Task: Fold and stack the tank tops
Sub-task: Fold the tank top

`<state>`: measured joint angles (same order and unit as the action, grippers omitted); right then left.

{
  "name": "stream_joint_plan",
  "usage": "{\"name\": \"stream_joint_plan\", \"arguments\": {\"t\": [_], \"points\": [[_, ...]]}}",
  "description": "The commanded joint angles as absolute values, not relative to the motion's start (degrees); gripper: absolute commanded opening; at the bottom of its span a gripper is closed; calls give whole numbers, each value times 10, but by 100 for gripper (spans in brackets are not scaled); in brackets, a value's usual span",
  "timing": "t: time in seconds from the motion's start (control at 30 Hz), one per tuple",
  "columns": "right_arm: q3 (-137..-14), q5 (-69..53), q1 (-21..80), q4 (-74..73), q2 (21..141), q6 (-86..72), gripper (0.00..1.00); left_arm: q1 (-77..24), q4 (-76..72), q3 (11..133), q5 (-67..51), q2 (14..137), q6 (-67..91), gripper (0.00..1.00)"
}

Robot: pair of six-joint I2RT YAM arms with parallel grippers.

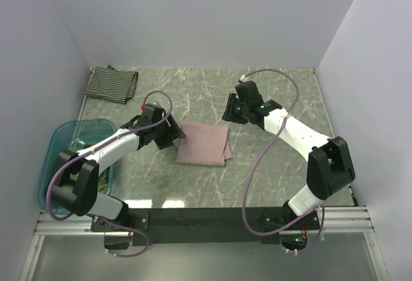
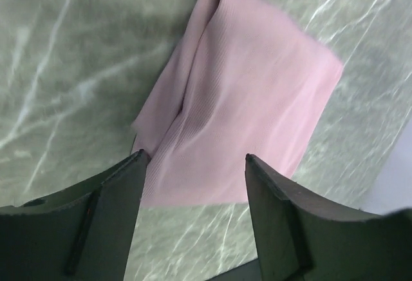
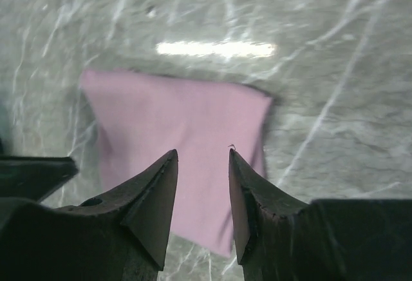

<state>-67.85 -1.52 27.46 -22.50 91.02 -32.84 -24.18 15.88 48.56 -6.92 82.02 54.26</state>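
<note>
The dusty pink tank top (image 1: 203,144) lies folded into a flat rectangle in the middle of the table. My left gripper (image 1: 172,133) hovers at its left edge, open, with nothing between the fingers; in the left wrist view the pink tank top (image 2: 251,100) shows beyond the left gripper (image 2: 196,155). My right gripper (image 1: 228,110) hangs off the cloth's far right corner, jaws apart and empty. In the right wrist view the pink tank top (image 3: 187,120) lies below the right gripper (image 3: 203,152). The striped tank top (image 1: 111,84) lies folded at the back left.
A translucent blue tub (image 1: 64,133) stands at the left edge of the table, beside the left arm. White walls close in the table on the left, back and right. The marbled table top (image 1: 283,94) is bare around the right arm.
</note>
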Motion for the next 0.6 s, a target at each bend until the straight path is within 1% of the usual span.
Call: {"name": "stream_joint_plan", "arguments": {"t": [0.0,0.1,0.13,0.2,0.23,0.3,0.37,0.47,0.57], "points": [[-672,-4,307,-221,910,-289,45,-245,156,448,-104,789,554,69],[-689,-5,312,-221,942,-267,45,-254,159,405,-101,725,633,66],[-701,-4,311,-216,963,-254,45,-261,172,397,-80,692,654,66],[-721,-1,312,-213,990,-242,45,-293,205,372,-52,655,712,64],[-749,-1,312,-221,1019,-235,45,-307,206,361,-40,623,730,63],[-783,32,312,-239,1049,-221,44,-352,189,334,-36,605,780,59],[-821,46,313,-241,1082,-213,44,-398,171,320,-34,613,806,52],[-856,56,314,-242,1114,-210,44,-442,140,329,-43,670,821,46],[-887,68,314,-250,1143,-209,44,-472,110,344,-45,725,820,46]]}}
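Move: The folded pink tank top's middle lies about 11 cm to the left hand's right, 2 cm back of it and 6 cm below. From the right hand it lies about 10 cm left, 6 cm back and 11 cm down. The folded striped tank top sits about 23 cm left of the left hand and 20 cm ahead; the basket's middle is roughly 35 cm left and 10 cm back of the left hand. The left hand sweeps back some 13 cm past the pink tank top's left side to just off its near edge, swinging right and dipping late while its open fingers narrow and tip steeper. The right hand sinks about 6 cm, then reaches forward over the far edge, drifting left throughout, fingers staying half open and its left side rolling down. No contact shows. ##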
